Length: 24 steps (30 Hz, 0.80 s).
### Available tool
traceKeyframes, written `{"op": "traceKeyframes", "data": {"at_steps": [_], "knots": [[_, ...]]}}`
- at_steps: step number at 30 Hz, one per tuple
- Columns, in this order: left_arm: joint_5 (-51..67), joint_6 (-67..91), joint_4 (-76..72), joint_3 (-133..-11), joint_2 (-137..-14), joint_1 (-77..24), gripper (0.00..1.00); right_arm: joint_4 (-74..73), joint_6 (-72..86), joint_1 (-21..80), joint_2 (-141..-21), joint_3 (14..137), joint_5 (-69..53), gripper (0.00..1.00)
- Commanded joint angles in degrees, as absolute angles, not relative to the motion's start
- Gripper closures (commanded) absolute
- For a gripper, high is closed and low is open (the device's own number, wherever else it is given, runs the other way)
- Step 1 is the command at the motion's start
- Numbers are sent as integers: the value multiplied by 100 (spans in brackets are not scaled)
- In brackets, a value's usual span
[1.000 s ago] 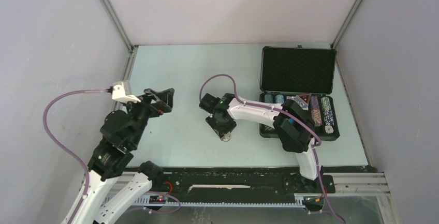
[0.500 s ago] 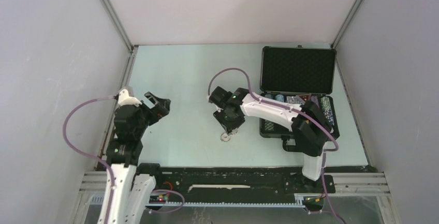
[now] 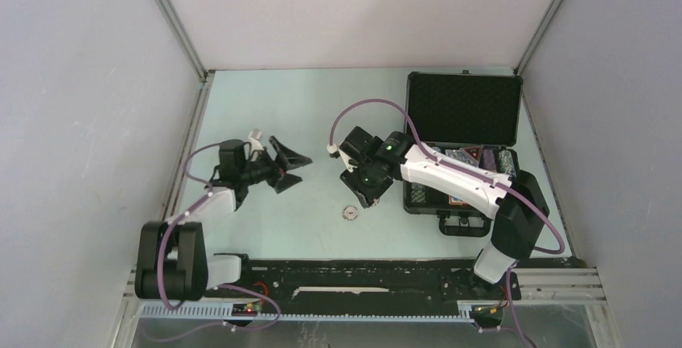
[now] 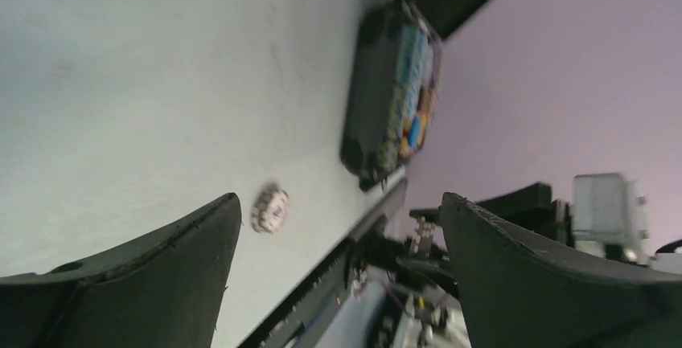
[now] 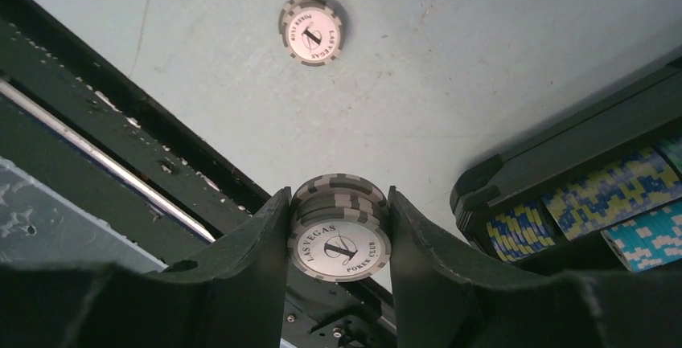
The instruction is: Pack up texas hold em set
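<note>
The black case [image 3: 462,107] lies open at the right, its lid up and striped chip rows [image 3: 503,173] in its base. My right gripper [image 3: 367,193] hovers left of the case, shut on a short stack of grey-and-white chips [image 5: 339,227]. One loose grey chip [image 3: 350,213] lies flat on the table just below it, and shows as the loose chip [image 5: 312,30] in the right wrist view. Blue and yellow chip rows [image 5: 611,195] show in the case corner [image 5: 515,171]. My left gripper [image 3: 301,167] is open and empty, pointing right toward the loose chip [image 4: 269,208].
A black rail [image 3: 362,276] runs along the table's near edge by the arm bases. Grey walls close in the left, back and right. A purple cable [image 3: 378,111] arcs above the right wrist.
My left arm has swung down and rightward toward the table's middle, jaws still open. The right gripper has drawn up and right with its chip stack, uncovering a single chip on the table.
</note>
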<state>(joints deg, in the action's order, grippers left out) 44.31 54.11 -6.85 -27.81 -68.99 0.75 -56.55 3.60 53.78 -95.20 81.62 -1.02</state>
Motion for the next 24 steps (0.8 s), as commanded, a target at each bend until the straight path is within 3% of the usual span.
{"op": "traceKeyframes", "data": {"at_steps": [1, 7, 17, 24], "knots": [[5488, 5902, -2086, -3051, -7576, -668, 3, -5909, 119, 5435, -9386, 8650, -230, 100], [5992, 5891, -2476, -3432, -8301, -1666, 8, -6050, 53, 5609, -9526, 9033, -142, 100], [6214, 6059, -2681, -3794, -8558, -2161, 13, -5930, 54, 5807, -9543, 9044, -52, 100], [6391, 5993, -2743, -3825, -8615, -2339, 21, -5856, 58, 5823, -9597, 9051, 0, 100]]}}
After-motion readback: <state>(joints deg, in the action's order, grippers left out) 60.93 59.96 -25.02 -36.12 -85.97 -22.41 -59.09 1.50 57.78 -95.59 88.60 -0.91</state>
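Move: The short stack of poker chips already pinched in the right fingers lies about 18 cm to the left hand's right, 5 cm back and roughly level with it. Seen from the right hand, the open left gripper is thus some 18 cm left and 5 cm farther out. The two chips on the table lie about 5 cm left of the right hand, 1 cm ahead and 10 cm down. The open case's tray centres 22 cm to its right, 9 cm ahead and 8 cm down. Rightward, about 13 cm and some 6 cm back, the left hand sweeps towards the held chip stack, rising a little late on, turning clockwise some 35 degrees and slowing as its fingers begin to narrow around the stack's height. The right hand keeps its pinch and brings the stack up and to the left to meet it, then holds nearly still. ##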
